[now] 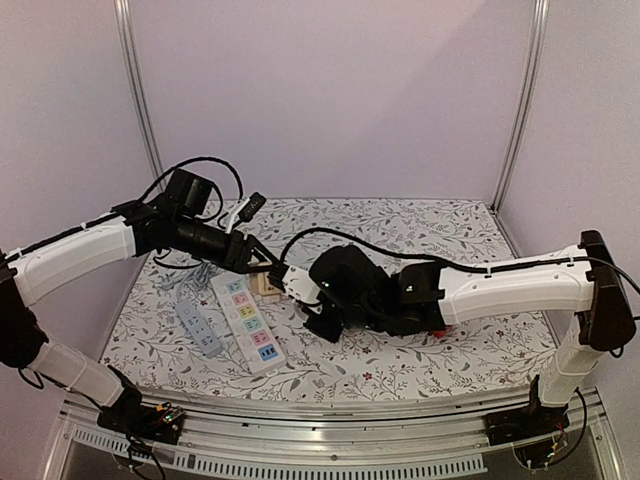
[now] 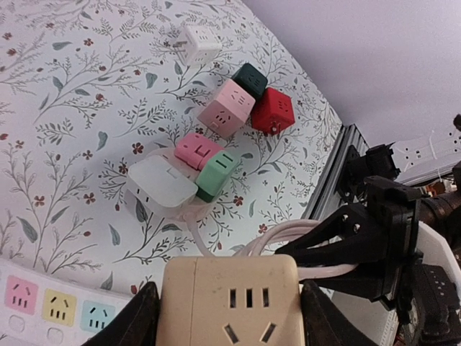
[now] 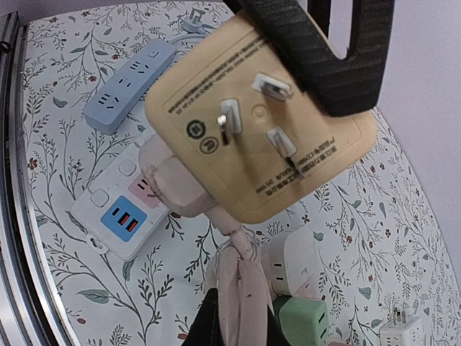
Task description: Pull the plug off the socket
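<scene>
A beige cube socket (image 2: pixel 230 299) is clamped between the black fingers (image 2: pixel 133 321) of my left gripper (image 2: pixel 230 321) and held above the table. In the right wrist view the socket (image 3: pixel 259 122) shows its metal prongs. A pink plug (image 3: pixel 176 184) sits seated in its lower left side. The plug's pink cable (image 3: pixel 241 288) hangs in a bundle, and my right gripper (image 3: pixel 241 321) is shut on that bundle just below the plug. From above, both grippers meet at the socket (image 1: pixel 267 285) near the table's left middle.
A white power strip (image 1: pixel 250 320) with coloured outlets and a blue-grey strip (image 1: pixel 198 325) lie below the left arm. Several cube adapters, pink (image 2: pixel 227 108), red (image 2: pixel 272 112), green (image 2: pixel 220 173) and white (image 2: pixel 162 184), lie close together. The metal frame rail (image 2: pixel 335 169) runs along the table edge.
</scene>
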Controlling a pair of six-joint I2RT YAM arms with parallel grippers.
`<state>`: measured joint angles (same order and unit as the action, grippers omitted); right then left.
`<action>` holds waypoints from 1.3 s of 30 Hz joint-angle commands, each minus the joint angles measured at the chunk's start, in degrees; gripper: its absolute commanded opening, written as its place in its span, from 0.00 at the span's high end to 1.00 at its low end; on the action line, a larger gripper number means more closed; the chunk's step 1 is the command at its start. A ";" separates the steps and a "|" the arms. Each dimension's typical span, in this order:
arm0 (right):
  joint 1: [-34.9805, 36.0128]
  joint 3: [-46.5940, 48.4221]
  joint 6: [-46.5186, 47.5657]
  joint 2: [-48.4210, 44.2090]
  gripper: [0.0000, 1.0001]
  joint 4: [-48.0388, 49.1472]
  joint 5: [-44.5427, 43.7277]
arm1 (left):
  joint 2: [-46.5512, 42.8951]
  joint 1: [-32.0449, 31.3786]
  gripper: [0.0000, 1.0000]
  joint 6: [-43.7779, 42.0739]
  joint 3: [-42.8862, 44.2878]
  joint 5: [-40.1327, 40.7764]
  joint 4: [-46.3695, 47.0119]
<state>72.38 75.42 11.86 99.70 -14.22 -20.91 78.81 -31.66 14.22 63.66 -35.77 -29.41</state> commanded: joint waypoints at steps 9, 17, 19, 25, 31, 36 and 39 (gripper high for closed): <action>8.93 -3.08 0.67 -3.78 1.00 1.73 8.07 | -5.55 3.23 1.00 1.89 -2.84 17.21 1.38; 9.36 -3.44 -1.37 -5.74 1.00 4.76 8.80 | -4.87 3.53 1.00 2.10 -2.49 18.80 0.40; 8.62 -3.69 -1.86 -5.53 1.00 4.82 6.25 | -4.74 3.50 1.00 1.91 -2.49 16.12 0.76; 4.17 -7.72 -4.17 -7.89 0.47 5.18 5.80 | -3.65 3.53 1.00 1.93 -1.78 12.84 0.52; 3.99 -10.09 -3.87 -12.76 0.18 6.77 6.23 | -3.10 3.75 1.00 2.78 -1.44 12.55 0.02; 2.74 -5.91 -5.40 -9.57 0.17 5.90 2.37 | -2.68 3.34 1.00 1.95 -1.17 6.38 0.58; -0.12 -3.32 -6.58 -7.23 0.20 5.96 2.79 | -2.98 2.12 1.00 0.57 -0.99 3.34 0.60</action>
<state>75.55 68.58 7.46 89.56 -8.12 -16.78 75.99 -28.18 16.45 60.95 -26.17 -32.14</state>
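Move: The plug is still seated in the back side of the beige block that the left fingers hold, about 3 cm back from that hand and 3 cm below it. From the right hand, already gripping the bundled cord, the plug lies roughly 7 cm to the left and 2 cm ahead, about level. The white socket strip is some 15 cm left of the right hand and 10 cm lower; the white-pink-green cluster is about 10 cm ahead of it, 6 cm right and as far below. The plug's cord is hauled back about 5 cm and slightly left by the right hand, the left hand giving some 2 cm back and left with the block still in its grip. After a short hold the right fingers open wide and let go of the bundle, rising about 5 cm and easing right; the left hand swings forward and left, sinking slightly. ##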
